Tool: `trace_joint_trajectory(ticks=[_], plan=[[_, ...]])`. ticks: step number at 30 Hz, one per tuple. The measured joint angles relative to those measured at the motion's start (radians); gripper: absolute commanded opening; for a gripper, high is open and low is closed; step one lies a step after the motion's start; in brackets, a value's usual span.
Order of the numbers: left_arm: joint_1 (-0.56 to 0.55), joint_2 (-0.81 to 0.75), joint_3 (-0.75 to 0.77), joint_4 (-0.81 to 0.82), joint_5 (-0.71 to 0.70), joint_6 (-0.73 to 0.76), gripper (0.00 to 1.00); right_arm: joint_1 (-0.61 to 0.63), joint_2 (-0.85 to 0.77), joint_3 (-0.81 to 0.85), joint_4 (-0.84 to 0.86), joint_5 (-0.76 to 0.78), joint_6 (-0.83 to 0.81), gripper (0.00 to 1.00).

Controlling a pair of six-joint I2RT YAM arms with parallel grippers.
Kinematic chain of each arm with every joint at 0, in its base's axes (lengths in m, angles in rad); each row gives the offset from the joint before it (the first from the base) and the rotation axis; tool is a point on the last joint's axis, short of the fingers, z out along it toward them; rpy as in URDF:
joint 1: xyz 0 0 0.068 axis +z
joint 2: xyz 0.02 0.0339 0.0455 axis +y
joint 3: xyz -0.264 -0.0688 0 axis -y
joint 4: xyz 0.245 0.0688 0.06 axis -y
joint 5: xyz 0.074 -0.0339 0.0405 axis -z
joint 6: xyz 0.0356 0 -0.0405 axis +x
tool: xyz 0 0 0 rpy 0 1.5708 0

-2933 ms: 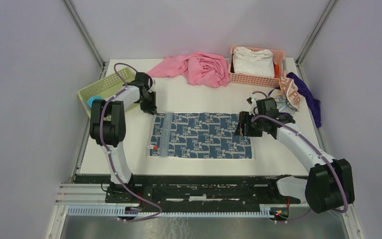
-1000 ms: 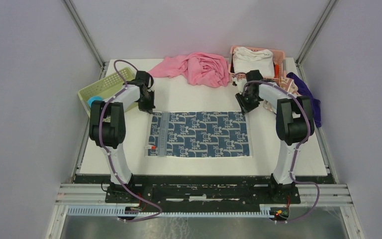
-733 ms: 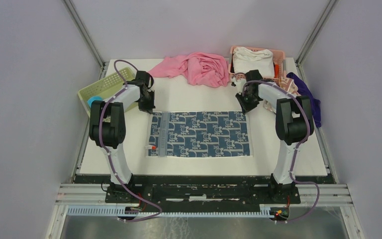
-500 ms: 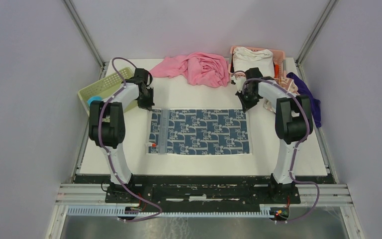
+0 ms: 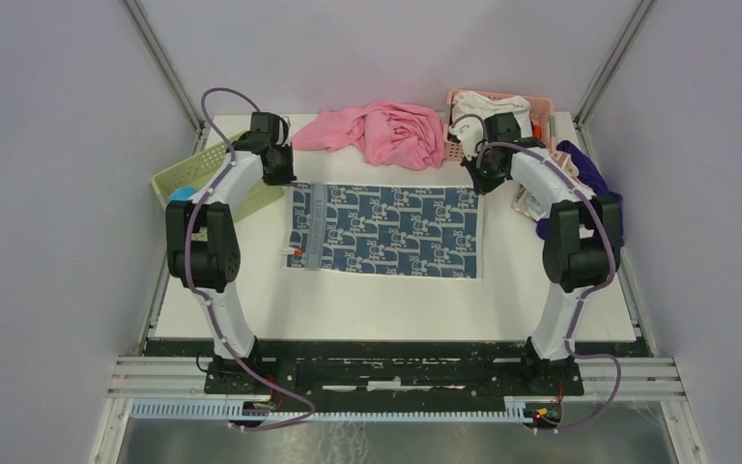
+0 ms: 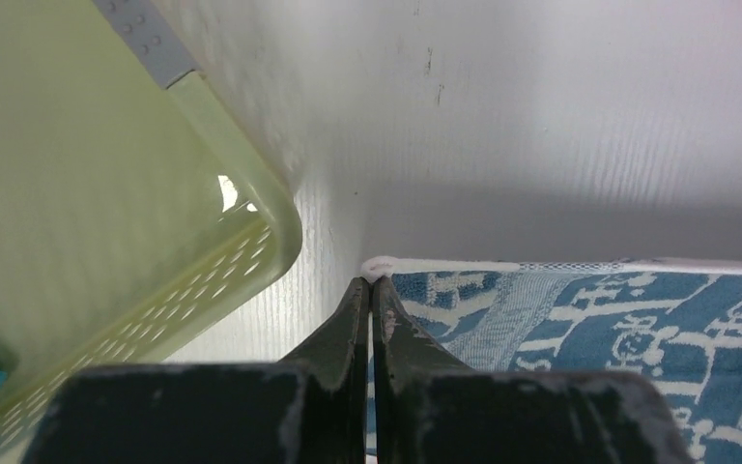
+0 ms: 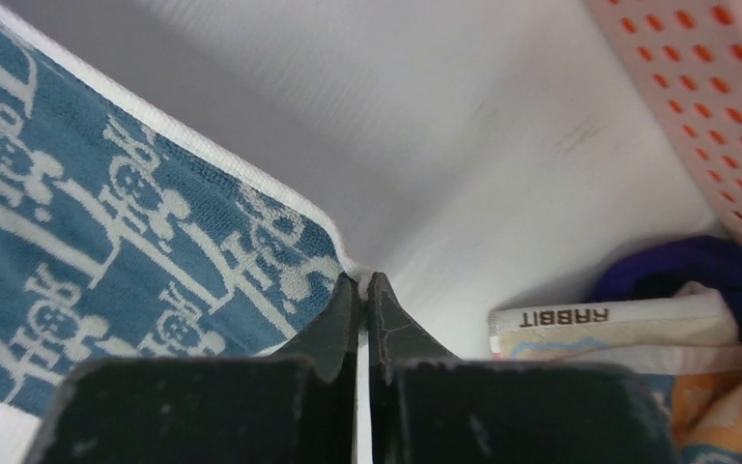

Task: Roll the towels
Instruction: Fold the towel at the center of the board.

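The dark blue towel with white print (image 5: pixel 386 230) lies spread flat on the table. My left gripper (image 5: pixel 287 181) is shut on its far left corner, and in the left wrist view the left gripper (image 6: pixel 369 282) pinches the white hem of the printed towel (image 6: pixel 589 309). My right gripper (image 5: pixel 479 183) is shut on the far right corner; in the right wrist view the right gripper (image 7: pixel 360 278) nips the printed towel (image 7: pixel 106 213) at its tip. The cream RABBIT towel (image 7: pixel 599 319) lies crumpled just right of it (image 5: pixel 527 198). The bright blue towel (image 5: pixel 182 192) sits in the green basket.
A green basket (image 5: pixel 214 164) stands at the far left, close to my left gripper. A large pink cloth (image 5: pixel 386 130) lies at the back. A pink basket (image 5: pixel 456 147) holding a white cloth (image 5: pixel 488 101) stands at the back right, with a purple cloth (image 5: pixel 589 174) beside it.
My right gripper has shut on the towel's far right corner. Both grippers have moved toward the back of the table, dragging the printed towel with them.
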Motion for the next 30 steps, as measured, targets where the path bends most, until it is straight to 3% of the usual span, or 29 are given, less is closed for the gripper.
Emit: trace_joint_trajectory(ticks=[5, 13, 20, 30], plan=[[0.000, -0.107, -0.073, 0.022, -0.016, -0.001, 0.03, 0.000, -0.111, -0.035, 0.020, -0.011, 0.000, 0.03], [0.000, -0.277, -0.237, 0.068, -0.035, -0.020, 0.03, 0.010, -0.318, -0.248, 0.105, -0.025, 0.079, 0.03], [-0.001, -0.350, -0.426, 0.099, -0.020, -0.055, 0.03, 0.041, -0.341, -0.429, 0.182, 0.052, 0.130, 0.03], [-0.001, -0.451, -0.565, 0.111, 0.007, -0.101, 0.03, 0.076, -0.391, -0.537, 0.238, 0.114, 0.150, 0.03]])
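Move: The grey-blue towel's far corners are pinched in my two hands, some 7 cm above the board. Its near left corner lies about 20 cm back from my left hand and 1 cm to its left; its near right corner is about 20 cm straight back from my right hand. From my left hand, the green basket is about 18 cm left and 1 cm ahead, the pink towel 14 cm ahead and 21 cm right. The pink basket stands 19 cm ahead of my right hand and 5 cm right. Keeping both far corners pinched, I swing the towel's far edge up and back over the rest of it: both hands rise about 5 cm, arc back towards the near edge, then sink to just under their starting height. My left hand ends about 12 cm back and my right about 9 cm, slowing, with the right turning slightly clockwise. ##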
